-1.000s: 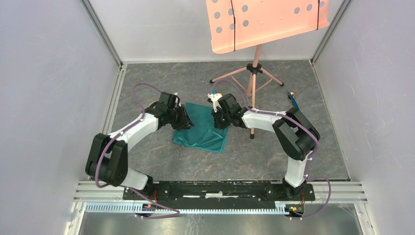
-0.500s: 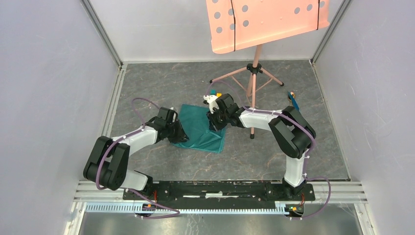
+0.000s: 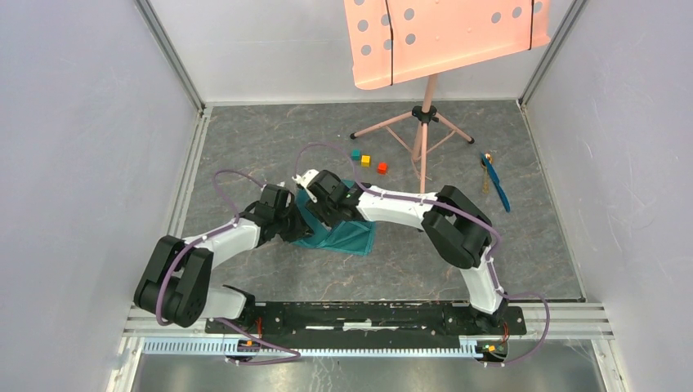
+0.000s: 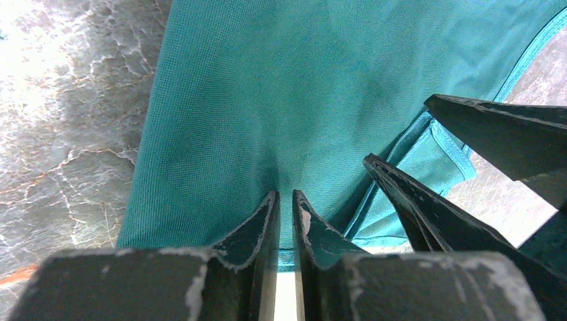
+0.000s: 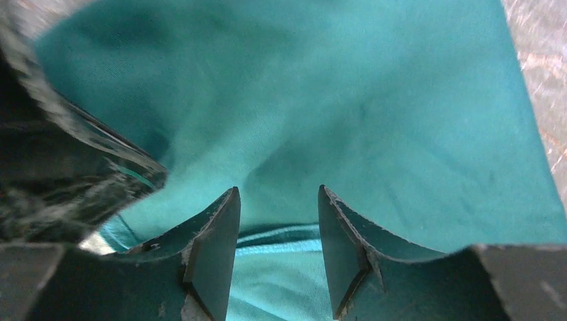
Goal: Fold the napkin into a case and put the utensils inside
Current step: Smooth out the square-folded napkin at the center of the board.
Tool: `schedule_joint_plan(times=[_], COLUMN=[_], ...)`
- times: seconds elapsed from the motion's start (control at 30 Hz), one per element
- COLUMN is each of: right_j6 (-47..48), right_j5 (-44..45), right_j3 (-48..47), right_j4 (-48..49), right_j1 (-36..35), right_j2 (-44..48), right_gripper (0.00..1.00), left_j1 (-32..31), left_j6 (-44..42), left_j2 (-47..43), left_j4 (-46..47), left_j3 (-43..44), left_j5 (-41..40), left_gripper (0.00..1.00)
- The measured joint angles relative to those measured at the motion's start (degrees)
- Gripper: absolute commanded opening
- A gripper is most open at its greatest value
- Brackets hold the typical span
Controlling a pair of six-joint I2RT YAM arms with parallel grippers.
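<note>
The teal napkin (image 3: pixel 350 235) lies folded over in the middle of the table, mostly hidden under both arms; it shows as a broad wedge, not a slim case. My left gripper (image 3: pixel 292 222) is at its left edge, jaws nearly together with the hem pinched between them (image 4: pixel 285 194). The cloth (image 4: pixel 267 87) spreads out ahead of them. My right gripper (image 3: pixel 320 204) has reached across from the right and hovers low over the napkin (image 5: pixel 374 114), open (image 5: pixel 277 190), with a hem line under the gap. The utensils (image 3: pixel 493 181), a blue piece and a golden spoon, lie far right.
Three small cubes, teal (image 3: pixel 356 153), yellow (image 3: pixel 365 160) and red (image 3: pixel 382 167), sit behind the napkin. A salmon music stand's tripod (image 3: pixel 422 122) stands at the back, one foot near the right forearm. Grey walls close both sides. The right fingers (image 4: pixel 481 134) crowd the left wrist view.
My right gripper swept left across the napkin and opened. The left gripper drew back slightly and closed on the left edge. The cubes are now uncovered.
</note>
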State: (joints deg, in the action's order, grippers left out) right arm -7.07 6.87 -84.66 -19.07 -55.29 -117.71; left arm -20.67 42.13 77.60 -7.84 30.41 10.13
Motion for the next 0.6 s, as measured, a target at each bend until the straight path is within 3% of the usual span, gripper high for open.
schedule_joint_plan(times=[0.3,0.5,0.6], right_j6=[-0.11,-1.01,-2.08], right_j5=[6.82,7.19,6.64], right_j3=[2.32,14.91,23.21], right_j4=[-4.0,-3.91,-5.46], right_j1=[-1.27,-2.91,-4.0], right_j2=[0.02,9.29,16.72], right_gripper=[0.53,0.52,0.56], left_j1=[0.0,-0.04,-0.07], left_j6=[1.55,1.79,1.79], left_j2=[-1.07,-1.16,-1.27], left_j4=[1.88,2.64,2.62], left_j3=[-1.66,-1.99,-1.99], left_j5=[-0.96,-1.01,-1.03], left_gripper=[0.16,0.16,0.16])
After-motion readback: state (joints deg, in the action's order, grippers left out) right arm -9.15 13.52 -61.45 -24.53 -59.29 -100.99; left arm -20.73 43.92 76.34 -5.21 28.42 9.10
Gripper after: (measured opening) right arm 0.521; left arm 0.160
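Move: The square-folded napkin's middle is roughly 4 cm to the right of the right hand, 2 cm ahead and 2 cm below. Beyond it stand the teal block, about 22 cm ahead of the right hand and 11 cm right, and the yellow block, 20 ahead and 14 right. From the left hand, at the near-left edge, the napkin's middle is some 6 cm ahead, 9 cm right and 1 cm lower. Left fingertips stay on the napkin; the open right hand dips, then drags about 13 cm right and back. ##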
